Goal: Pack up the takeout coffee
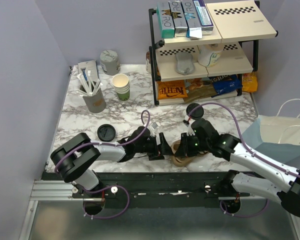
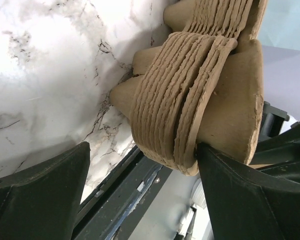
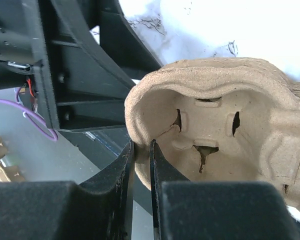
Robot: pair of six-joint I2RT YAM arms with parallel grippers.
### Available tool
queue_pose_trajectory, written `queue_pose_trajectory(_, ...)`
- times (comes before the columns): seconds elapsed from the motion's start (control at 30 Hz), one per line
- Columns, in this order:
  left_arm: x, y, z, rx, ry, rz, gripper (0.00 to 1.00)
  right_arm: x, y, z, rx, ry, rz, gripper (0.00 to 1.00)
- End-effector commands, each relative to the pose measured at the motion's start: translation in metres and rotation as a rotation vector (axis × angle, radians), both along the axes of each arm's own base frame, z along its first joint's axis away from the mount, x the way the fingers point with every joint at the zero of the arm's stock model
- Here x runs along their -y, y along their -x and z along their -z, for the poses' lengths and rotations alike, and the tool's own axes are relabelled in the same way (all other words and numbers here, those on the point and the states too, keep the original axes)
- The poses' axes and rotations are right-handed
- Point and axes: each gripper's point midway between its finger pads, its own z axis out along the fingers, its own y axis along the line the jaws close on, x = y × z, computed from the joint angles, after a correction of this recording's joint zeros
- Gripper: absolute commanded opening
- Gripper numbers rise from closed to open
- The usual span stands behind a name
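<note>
The takeout coffee [image 1: 194, 110], a small cup under a round black lid, stands on the marble just beyond my right arm. A stack of brown pulp cup carriers [image 1: 182, 158] lies at the table's near edge between both grippers. My right gripper [image 3: 142, 150] is shut on the rim of the top carrier [image 3: 215, 125]. To the left of the stack [image 2: 190, 95] my left gripper [image 2: 142, 155] is open. Its right finger [image 2: 230, 190] touches the stack's edge, and the left finger stands apart from it.
A loose flat black lid [image 1: 106, 132] lies at the left. Lidless cups [image 1: 121, 86], a grey holder of stirrers [image 1: 93, 99] and a grey tin [image 1: 110, 62] stand at the back left. A shelf rack [image 1: 205, 55] fills the back right. A paper bag [image 1: 277, 134] stands to the right.
</note>
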Motion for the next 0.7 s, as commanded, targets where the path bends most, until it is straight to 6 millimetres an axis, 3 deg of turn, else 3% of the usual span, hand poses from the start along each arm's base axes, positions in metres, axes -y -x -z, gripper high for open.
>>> queue_pose_trajectory(0.0, 0.013, -0.004, -0.012, 0.022, 0.043, 0.020, 0.93, -0.019, -0.005, -0.030, 0.089, -0.111, -0.074, 0.11)
queue_pose_trajectory(0.2, 0.008, -0.006, -0.007, 0.022, 0.008, -0.002, 0.93, -0.010, -0.012, -0.049, 0.179, -0.088, -0.063, 0.08)
queue_pose_trajectory(0.43, 0.013, -0.012, -0.007, 0.029, -0.041, 0.007, 0.93, 0.015, -0.021, -0.075, 0.320, 0.003, -0.060, 0.01)
queue_pose_trajectory(0.67, 0.013, -0.017, -0.006, 0.027, -0.094, 0.004, 0.93, 0.014, -0.018, -0.086, 0.343, -0.033, -0.071, 0.01)
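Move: The carrier, gripped by its left-end rim in the right hand, has its middle about 6 cm to that hand's right, 2 cm ahead and slightly below. From the left hand, open just off that end, its middle is some 10 cm to the right, 1 cm ahead and about level. The lidded cup stands roughly 19 cm ahead of the right hand and 7 cm to its right; the loose lid lies some 31 cm left of the left hand and 10 cm ahead. Keeping its pinch on the carrier's rim, the right hand starts slowly, then lifts it about 6.5 cm and tilts its fingers up some 15 degrees. The left hand, jaws still wide open, first hardly moves, then eases about 1.5 cm each up, forward and right, bringing the carrier's ribbed end between its fingers. ##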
